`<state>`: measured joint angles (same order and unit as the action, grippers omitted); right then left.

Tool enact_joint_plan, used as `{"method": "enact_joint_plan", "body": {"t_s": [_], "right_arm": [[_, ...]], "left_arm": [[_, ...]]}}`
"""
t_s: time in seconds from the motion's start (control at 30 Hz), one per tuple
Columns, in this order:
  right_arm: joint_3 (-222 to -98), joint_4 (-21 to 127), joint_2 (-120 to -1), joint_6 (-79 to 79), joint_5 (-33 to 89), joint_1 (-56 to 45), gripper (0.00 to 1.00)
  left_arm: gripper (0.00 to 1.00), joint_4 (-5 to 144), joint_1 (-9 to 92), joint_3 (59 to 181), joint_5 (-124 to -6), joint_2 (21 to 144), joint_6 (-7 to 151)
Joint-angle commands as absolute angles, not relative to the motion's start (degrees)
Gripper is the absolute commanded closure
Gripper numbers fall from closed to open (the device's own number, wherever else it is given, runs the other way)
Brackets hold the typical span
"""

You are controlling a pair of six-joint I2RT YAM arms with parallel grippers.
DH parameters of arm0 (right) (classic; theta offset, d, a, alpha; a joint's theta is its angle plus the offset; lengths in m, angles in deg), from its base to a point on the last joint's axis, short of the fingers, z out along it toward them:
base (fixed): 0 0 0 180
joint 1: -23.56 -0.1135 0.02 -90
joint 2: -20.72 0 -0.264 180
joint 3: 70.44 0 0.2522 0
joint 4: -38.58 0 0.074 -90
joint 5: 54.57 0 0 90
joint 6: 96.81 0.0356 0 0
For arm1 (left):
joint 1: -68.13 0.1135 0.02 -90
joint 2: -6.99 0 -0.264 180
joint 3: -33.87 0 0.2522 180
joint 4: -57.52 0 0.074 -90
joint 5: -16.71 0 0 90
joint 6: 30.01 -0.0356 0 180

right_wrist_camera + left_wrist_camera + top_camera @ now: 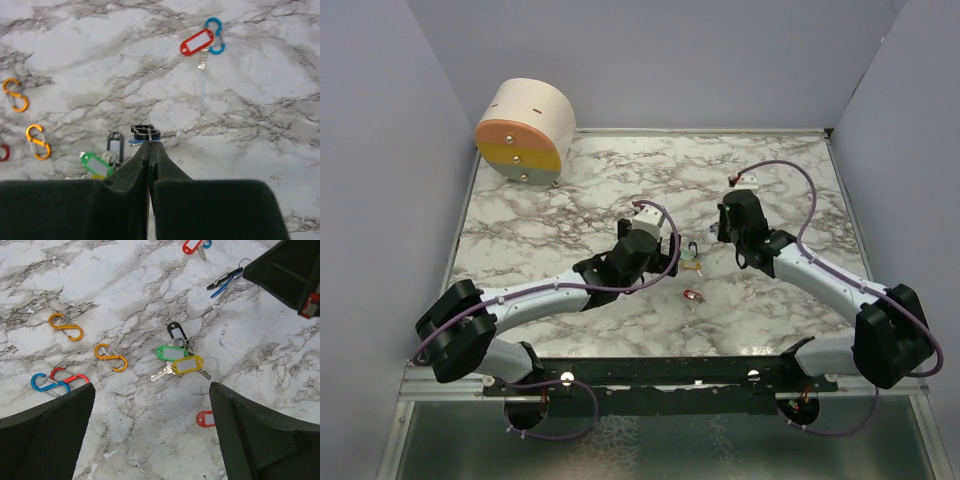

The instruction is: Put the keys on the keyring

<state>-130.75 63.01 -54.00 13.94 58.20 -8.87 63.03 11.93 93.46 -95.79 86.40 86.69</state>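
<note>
A bunch of keys lies on the marble with a green tag (171,352), a yellow tag (188,364) and a black tag (176,331); it also shows from above (692,264). A loose red tag (205,418) lies near my left gripper's right finger. My left gripper (152,388) hovers open just short of the bunch, with nothing between its fingers. My right gripper (150,145) is shut on the thin keyring (150,134), which carries a black clip and a blue tag. Another red-tagged key (199,43) lies hooked to a blue carabiner (216,36).
Two orange carabiners (66,326) (111,357), a red one (70,378) and a blue one (49,384) lie left of the bunch. A round cream drum (525,130) with an orange and yellow face stands at the back left. Grey walls enclose the table.
</note>
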Motion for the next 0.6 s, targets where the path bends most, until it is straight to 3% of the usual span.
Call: {"method": "enact_joint_plan", "body": {"t_s": [0.0, 0.57], "right_arm": [[-133.9, 61.8, -57.7, 13.2, 56.2, -2.9, 0.99], [-136.6, 60.6, -67.6, 12.4, 49.1, 7.9, 0.99]], "left_arm": [[0.01, 61.7, 12.3, 92.1, -97.8, 83.6, 87.2], [0.01, 60.8, 13.1, 92.0, -97.1, 85.4, 87.3]]}}
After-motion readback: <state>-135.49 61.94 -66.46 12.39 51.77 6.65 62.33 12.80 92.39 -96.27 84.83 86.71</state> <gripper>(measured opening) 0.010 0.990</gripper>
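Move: The right hand holds the black-tagged key on its blue ring. The finished red-tagged keyring lies about 14 cm ahead, 5 cm to its right and 9 cm below. The loose black tag is roughly 8 cm to its left and 1 cm back, with the yellow tag 6 cm nearer the base than that. From the idle left hand, the red-tagged keyring is some 20 cm ahead, 28 cm right and 12 cm below. Right hand carries its keyring about 7 cm right, 5 forward and 5 down towards the red-tagged keyring, grip kept. ##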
